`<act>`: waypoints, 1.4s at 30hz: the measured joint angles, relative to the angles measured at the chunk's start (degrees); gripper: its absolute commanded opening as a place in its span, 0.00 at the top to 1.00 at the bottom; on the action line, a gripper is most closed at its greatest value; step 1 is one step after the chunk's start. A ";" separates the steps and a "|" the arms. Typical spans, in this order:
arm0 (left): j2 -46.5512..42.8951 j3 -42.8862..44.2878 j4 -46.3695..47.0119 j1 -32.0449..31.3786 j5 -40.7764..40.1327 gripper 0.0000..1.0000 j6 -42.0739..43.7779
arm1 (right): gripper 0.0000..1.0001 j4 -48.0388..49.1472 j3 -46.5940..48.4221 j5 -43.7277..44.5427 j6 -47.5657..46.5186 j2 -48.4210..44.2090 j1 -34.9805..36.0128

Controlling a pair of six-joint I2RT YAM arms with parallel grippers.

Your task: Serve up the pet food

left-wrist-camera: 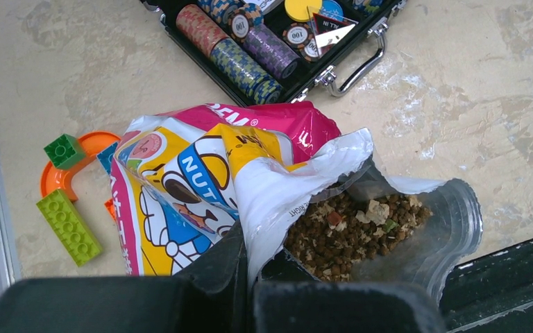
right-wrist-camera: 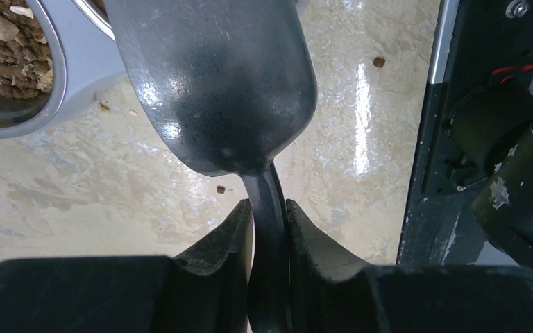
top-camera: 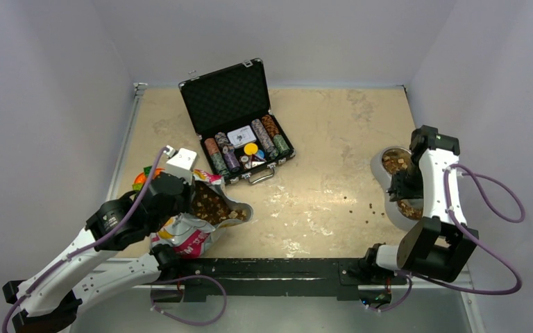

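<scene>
The pet food bag (left-wrist-camera: 201,166), white, blue, yellow and pink, lies at the near left with its mouth open toward the right. Brown pet food (left-wrist-camera: 354,232) fills that mouth. My left gripper (left-wrist-camera: 250,258) is shut on the white edge of the bag's opening. At the right, my right gripper (right-wrist-camera: 269,211) is shut on the handle of a dark grey scoop (right-wrist-camera: 215,83), seen from its underside. It hangs over the near part of a grey double bowl (top-camera: 383,182). Both hollows of the bowl hold pet food (right-wrist-camera: 7,48).
An open black case (top-camera: 239,132) of poker chips stands at the back centre. Green bricks (left-wrist-camera: 69,225) and an orange curved piece (left-wrist-camera: 59,177) lie left of the bag. Loose pellets (top-camera: 361,208) dot the table between bag and bowl. A black rail (top-camera: 271,267) runs along the near edge.
</scene>
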 measured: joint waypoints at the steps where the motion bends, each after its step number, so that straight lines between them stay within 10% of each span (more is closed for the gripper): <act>1: 0.07 0.00 0.02 0.00 0.09 1.00 0.00 | 1.00 0.00 0.00 0.20 -0.72 0.04 0.00; 27: 1.73 0.76 -0.46 0.02 1.42 1.00 -1.14 | 1.00 2.47 -2.25 6.32 -16.63 0.26 -0.04; 42: 3.41 1.70 -0.83 0.02 3.13 1.00 -1.31 | 1.00 6.14 -13.92 9.90 -26.36 -21.42 -0.74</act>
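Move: The near bowl of the two-bowl stand, the one being served, lies about 8 cm to the right hand's right, level with it fore and aft and some 9 cm below. The far bowl is roughly 14 cm ahead, 4 cm right and equally low; spilled kibble is scattered about 6 cm to its left, 12 cm down. From the left hand, which grips the bag, the near bowl is some 65 cm to the right, 1 cm ahead and 20 cm lower. The scoop, held by its handle with its rounded back up, goes with the right hand a little back, right and down, about 1.5 cm each way, beside the near bowl; then it rises some 2 cm and is drawn more quickly back towards the table's near edge, about 6 cm back in all. The wrist turns roughly 25 degrees counter-clockwise and tips the fingers farther to the right. The left hand keeps its pinch on the bag's rim, drifting slightly right. ##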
